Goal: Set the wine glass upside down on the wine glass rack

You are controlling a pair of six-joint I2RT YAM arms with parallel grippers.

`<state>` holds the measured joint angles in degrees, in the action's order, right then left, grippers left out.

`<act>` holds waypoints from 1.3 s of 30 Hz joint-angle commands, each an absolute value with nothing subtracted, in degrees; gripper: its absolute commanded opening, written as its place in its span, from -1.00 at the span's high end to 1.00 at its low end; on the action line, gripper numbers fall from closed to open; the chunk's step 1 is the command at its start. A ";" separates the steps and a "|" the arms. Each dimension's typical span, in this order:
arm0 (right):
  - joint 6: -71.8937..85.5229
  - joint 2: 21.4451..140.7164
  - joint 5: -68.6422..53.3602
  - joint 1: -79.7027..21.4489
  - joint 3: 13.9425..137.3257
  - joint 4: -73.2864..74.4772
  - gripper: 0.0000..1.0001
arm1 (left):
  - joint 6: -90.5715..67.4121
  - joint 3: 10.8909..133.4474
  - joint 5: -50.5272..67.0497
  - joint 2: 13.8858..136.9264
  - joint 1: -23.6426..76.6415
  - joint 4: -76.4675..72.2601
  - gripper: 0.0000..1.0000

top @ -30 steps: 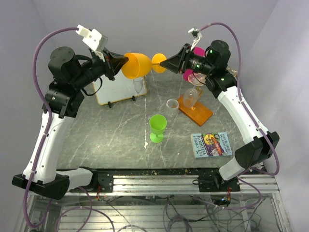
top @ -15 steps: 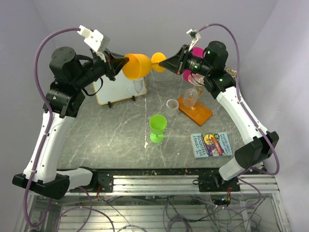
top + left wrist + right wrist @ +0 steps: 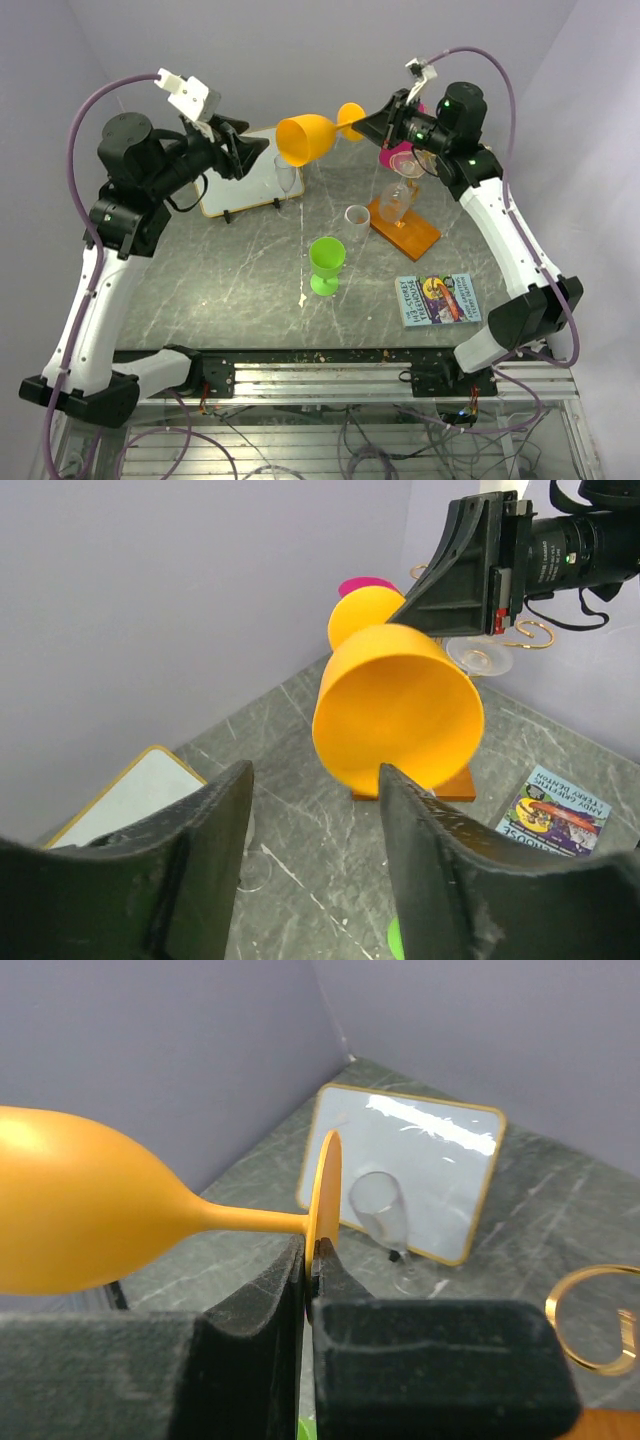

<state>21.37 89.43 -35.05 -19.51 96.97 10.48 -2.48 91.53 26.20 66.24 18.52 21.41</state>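
Note:
The orange wine glass (image 3: 310, 137) hangs sideways in the air above the back of the table, its open mouth facing my left arm. My right gripper (image 3: 365, 122) is shut on the edge of its round foot (image 3: 328, 1185), with the bowl (image 3: 80, 1215) stretching out to the left. My left gripper (image 3: 262, 150) is open and stands clear of the rim of the bowl (image 3: 398, 720), with nothing between its fingers. The wine glass rack (image 3: 404, 228), gold wire on an orange base, stands below the right gripper, with a pink glass (image 3: 400, 155) and a clear glass (image 3: 395, 200) on it.
A white board (image 3: 245, 180) on a stand is at the back left, with a clear glass (image 3: 288, 180) in front of it. A green glass (image 3: 326, 265) stands mid-table, a small white ring (image 3: 356, 214) behind it, and a book (image 3: 436, 298) at the front right.
My left gripper has opened and drawn back left off the bowl. The right gripper, now holding the glass alone, has carried it a little to the right.

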 commanded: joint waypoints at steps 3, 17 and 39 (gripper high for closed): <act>15.78 84.77 -33.33 -14.54 100.56 12.74 1.00 | 0.68 90.21 22.21 61.18 17.67 24.15 -0.53; -6.31 77.79 -15.54 -3.86 106.89 24.75 1.00 | 7.86 83.93 12.77 52.94 16.52 32.62 -1.00; -25.48 84.41 22.00 1.75 111.76 23.27 1.00 | 14.74 80.24 16.51 52.88 14.24 41.50 -1.00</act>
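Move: The wine glass rack that the orange glass is to hang on has its hook centre roughly 18 cm to the right of the right hand, 5 cm farther out and 14 cm below. The pink glass already hanging there is about 12 cm right of the hand and 10 cm ahead; the clear hanging glass is 12 cm right and 3 cm nearer. From the left hand, the rack lies some 37 cm right, 15 cm ahead and 21 cm lower. The orange glass, still pinched by its foot in the right hand, is carried some 32 cm to the right, climbing about 10 cm to pass high over the rack to its far right side, while the wrist swings strongly clockwise until the fingers point forward. The left hand, already off the glass, spreads its half-open fingers fully and withdraws down, left and slightly back. ##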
